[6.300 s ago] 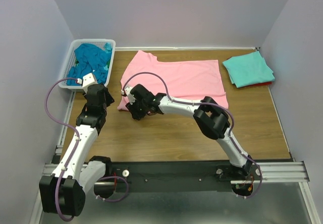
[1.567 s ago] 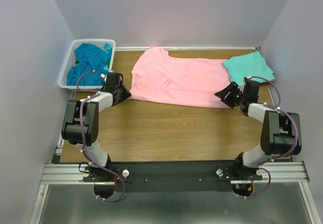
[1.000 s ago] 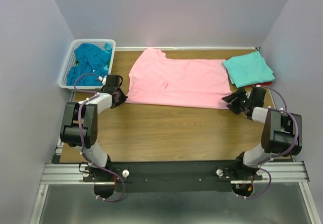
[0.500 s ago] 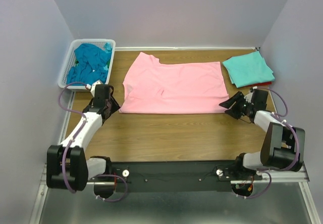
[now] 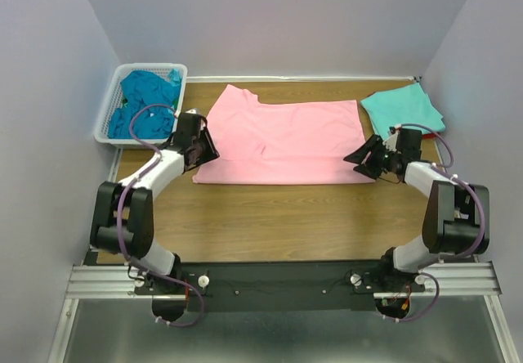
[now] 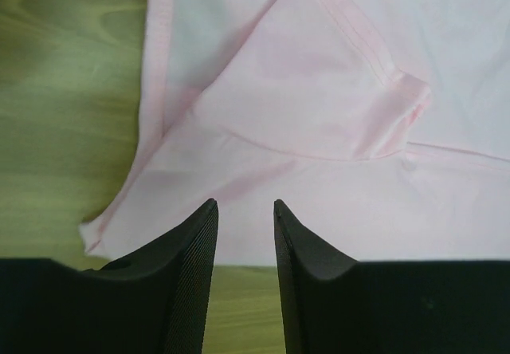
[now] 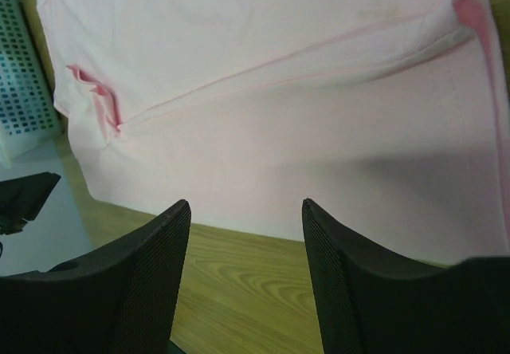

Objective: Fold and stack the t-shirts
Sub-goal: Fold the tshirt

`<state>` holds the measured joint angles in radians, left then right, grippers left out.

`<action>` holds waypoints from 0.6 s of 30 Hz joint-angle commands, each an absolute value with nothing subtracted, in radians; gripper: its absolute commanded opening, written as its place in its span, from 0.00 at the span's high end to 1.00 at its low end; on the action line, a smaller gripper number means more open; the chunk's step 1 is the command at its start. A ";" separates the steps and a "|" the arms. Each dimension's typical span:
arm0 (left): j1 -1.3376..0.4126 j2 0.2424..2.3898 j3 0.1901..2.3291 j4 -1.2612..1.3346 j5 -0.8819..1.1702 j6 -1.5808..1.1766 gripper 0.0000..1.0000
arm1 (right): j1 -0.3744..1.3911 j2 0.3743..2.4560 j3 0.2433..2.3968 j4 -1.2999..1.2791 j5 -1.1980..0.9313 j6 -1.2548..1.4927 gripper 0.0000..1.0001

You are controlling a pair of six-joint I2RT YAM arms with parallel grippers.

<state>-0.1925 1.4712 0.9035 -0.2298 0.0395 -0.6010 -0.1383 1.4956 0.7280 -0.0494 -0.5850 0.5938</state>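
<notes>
A light pink t-shirt (image 5: 282, 138) lies flat on the wooden table, folded lengthwise; it also shows in the left wrist view (image 6: 335, 131) and the right wrist view (image 7: 279, 115). My left gripper (image 5: 207, 152) is open and empty at the shirt's left near corner, its jaws (image 6: 243, 210) just above the near hem. My right gripper (image 5: 358, 156) is open and empty at the shirt's right near corner (image 7: 245, 210). A folded light aqua t-shirt (image 5: 404, 110) sits on a red one (image 5: 431, 136) at the back right. Teal-blue t-shirts (image 5: 145, 101) fill the basket.
A white lattice basket (image 5: 110, 116) stands at the back left corner; its wall shows in the right wrist view (image 7: 24, 83). Grey walls close in the left, back and right sides. Bare wood (image 5: 278, 216) lies between the shirt and the arm bases.
Both grippers pulled the pink shirt toward the near side and laid it flat, then let go. Since half a second ago both moved back in to the shirt's near corners.
</notes>
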 commanded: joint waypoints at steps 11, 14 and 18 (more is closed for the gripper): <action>-0.167 1.665 0.844 -0.316 0.109 -0.488 0.58 | -0.133 1.621 0.664 -0.138 -0.417 0.517 0.32; -0.123 1.617 0.769 -0.324 0.115 -0.486 0.57 | -0.135 1.588 0.650 -0.244 -0.394 0.508 0.31; -0.095 1.493 0.666 -0.362 0.104 -0.480 0.56 | -0.140 1.507 0.605 -0.366 -0.388 0.515 0.30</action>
<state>-0.1249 1.5425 0.7723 -0.2115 0.1402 -0.5148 -0.1360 1.5414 0.6838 -0.1261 -0.5129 0.5514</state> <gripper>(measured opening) 0.432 0.691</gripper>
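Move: The pink t-shirt lies spread below both hands, roughly 7 cm under the left and 5 cm under the right. Its middle is about 20 cm right and 5 cm ahead of the left hand, and some 20 cm left and 8 cm ahead of the right. The basket stands about 20 cm left and 14 cm ahead of the left hand. The turquoise stack is 15 cm right and 15 cm ahead of the right hand. Both hands, fingers parted, sink about 5 cm onto the pink t-shirt, then drag it back some 4 cm. ##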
